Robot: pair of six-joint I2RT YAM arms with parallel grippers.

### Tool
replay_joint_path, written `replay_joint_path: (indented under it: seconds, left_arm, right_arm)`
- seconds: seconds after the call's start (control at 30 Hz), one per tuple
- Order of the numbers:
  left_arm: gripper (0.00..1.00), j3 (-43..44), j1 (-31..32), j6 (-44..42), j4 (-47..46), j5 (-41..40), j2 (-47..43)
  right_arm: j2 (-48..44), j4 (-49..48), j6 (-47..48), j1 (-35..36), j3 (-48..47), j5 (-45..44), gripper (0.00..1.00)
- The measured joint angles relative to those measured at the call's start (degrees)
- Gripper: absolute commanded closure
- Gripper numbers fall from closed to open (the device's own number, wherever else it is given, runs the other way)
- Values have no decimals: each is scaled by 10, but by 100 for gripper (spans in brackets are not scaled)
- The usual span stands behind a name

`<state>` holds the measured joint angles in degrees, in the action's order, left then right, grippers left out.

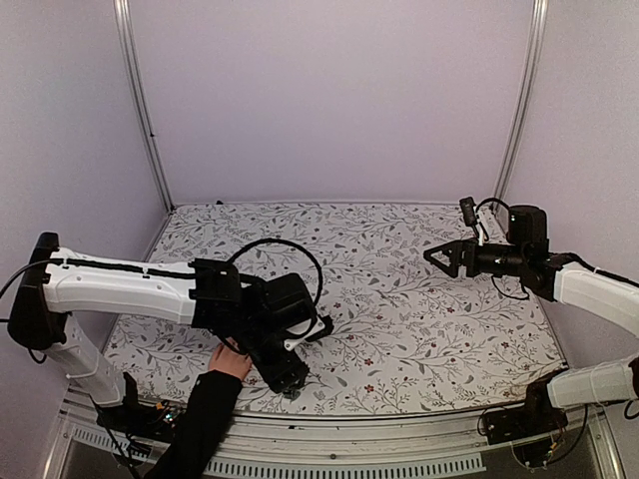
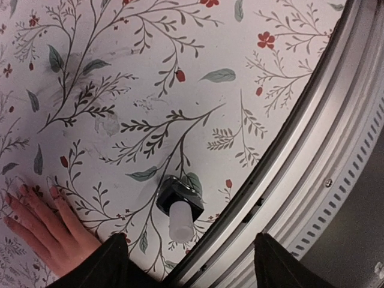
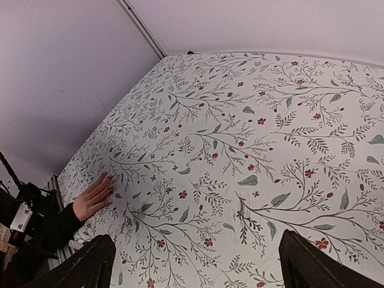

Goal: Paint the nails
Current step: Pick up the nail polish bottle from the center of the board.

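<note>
A light-skinned hand (image 2: 45, 225) in a black sleeve (image 1: 200, 424) lies flat on the floral table near its front edge, fingers spread. Its nails (image 2: 53, 191) look pale pink; the nails (image 3: 109, 177) also show small and far off in the right wrist view. A small dark bottle with a white cap (image 2: 178, 209) stands on the cloth to the right of the hand. My left gripper (image 2: 192, 267) hovers over the bottle, open, its fingers (image 2: 111, 264) apart from the cap. In the top view the left gripper (image 1: 288, 377) is beside the hand (image 1: 230, 361). My right gripper (image 1: 442, 256) hangs open high at the right.
The table's metal front rail (image 2: 300, 180) runs close beside the bottle. The floral cloth (image 3: 252, 138) stretches between the two arms. A black cable (image 1: 285, 249) loops over the left arm. Pale walls (image 1: 329, 100) enclose the back and sides.
</note>
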<state>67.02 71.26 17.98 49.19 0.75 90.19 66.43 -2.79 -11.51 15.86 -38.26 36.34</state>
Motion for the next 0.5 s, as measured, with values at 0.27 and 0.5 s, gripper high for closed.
replay_joint_path:
  seconds: [0.27,0.5]
  left_arm:
    - [53,4,9,-9,1,-15,38]
    - [63,4,9,-17,-3,-12,56]
  right_arm:
    - [0,0,0,0,0,0,1]
    - [0,0,1,0,0,0,1]
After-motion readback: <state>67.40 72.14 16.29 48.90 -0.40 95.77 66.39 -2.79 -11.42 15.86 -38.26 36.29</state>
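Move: The nail polish bottle stands almost straight under the left hand, its middle about 6 cm below and its pale cap pointing up between the fingers. The person's hand lies flat some 9 cm to the left and 6 cm ahead, and the table's near edge runs about 3 cm behind the bottle. From the right hand, the bottle is about 20 cm back, 29 cm to the left and 16 cm lower. Straight down goes the left hand, about 3 cm and slowing, onto the nail polish bottle, while the wrist tips some 5 degrees so the fingers point more nearly at the table. On the way the fingers close from about three-quarters open to two-fifths, coming to either side of the cap with a gap still left; no grip yet. ##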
